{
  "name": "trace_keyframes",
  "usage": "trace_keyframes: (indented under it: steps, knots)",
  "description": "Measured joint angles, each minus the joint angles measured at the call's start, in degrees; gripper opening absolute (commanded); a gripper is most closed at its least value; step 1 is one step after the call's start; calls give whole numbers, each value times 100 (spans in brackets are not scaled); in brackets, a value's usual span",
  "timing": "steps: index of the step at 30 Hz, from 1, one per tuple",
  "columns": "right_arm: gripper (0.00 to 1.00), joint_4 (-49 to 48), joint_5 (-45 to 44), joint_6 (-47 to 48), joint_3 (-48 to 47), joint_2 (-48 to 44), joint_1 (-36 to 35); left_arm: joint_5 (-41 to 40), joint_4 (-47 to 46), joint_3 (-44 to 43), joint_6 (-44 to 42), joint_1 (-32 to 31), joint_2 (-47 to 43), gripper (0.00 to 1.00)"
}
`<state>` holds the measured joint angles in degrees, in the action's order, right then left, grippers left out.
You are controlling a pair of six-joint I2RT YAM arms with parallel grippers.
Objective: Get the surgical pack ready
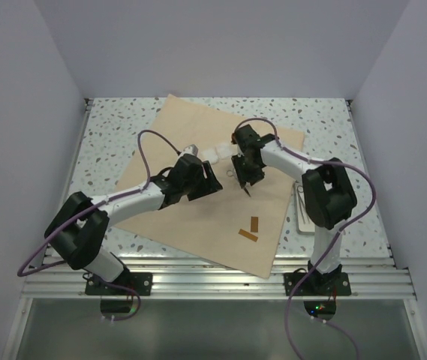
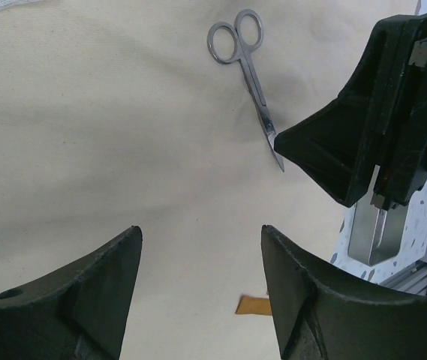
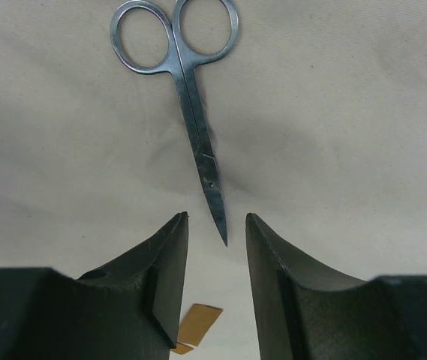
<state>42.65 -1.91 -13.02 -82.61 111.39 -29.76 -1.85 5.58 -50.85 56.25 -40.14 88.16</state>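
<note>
The surgical pack [image 1: 198, 225] is a wide tan cloth sheet spread flat on the speckled table. Small steel scissors [image 3: 190, 112] lie flat on the cloth, rings away from the right wrist camera, blades closed. My right gripper [image 3: 217, 219] is open just above the blade tip, and its fingers do not touch the scissors. In the top view the right gripper [image 1: 247, 184] hovers over the sheet's middle. My left gripper [image 2: 202, 232] is open wide over bare cloth, nothing between its fingers, left of the scissors [image 2: 254, 82]. From above, the left gripper [image 1: 211, 182] faces the right one.
White gauze squares [image 1: 217, 154] lie on the cloth behind the grippers. A small silver metal tray [image 1: 302, 210] sits on the table by the sheet's right edge, near the right arm. Two brown tape pieces [image 1: 252, 227] lie on the cloth's near part.
</note>
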Motion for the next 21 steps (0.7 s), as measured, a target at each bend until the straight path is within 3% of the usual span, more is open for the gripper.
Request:
trace_keyframes:
  steps: [13, 21]
  knots:
    - [28, -20, -140, 7, -98, 455, -61, 4, 4, 7, -11, 0, 0, 68]
    - [7, -17, -177, 9, -129, 483, -61, 11, -7, 98, -11, 0, -66, 68]
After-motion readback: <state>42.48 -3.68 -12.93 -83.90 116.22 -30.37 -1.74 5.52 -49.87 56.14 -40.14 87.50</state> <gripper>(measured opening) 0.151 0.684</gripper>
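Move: The scissors lie under the right hand, their middle about 3 cm ahead, 2 cm to its left and 3 cm below. One brown strip is some 10 cm back and 2 cm right of this hand, the other about 13 cm back and straight behind it; the nearest gauze lies roughly 13 cm ahead and 7 cm left. From the left hand the scissors are about 6 cm ahead, 10 cm right and 8 cm down. The right hand sinks about 2.5 cm over the scissors' blades, then its fingers close and pinch them near the tip. ##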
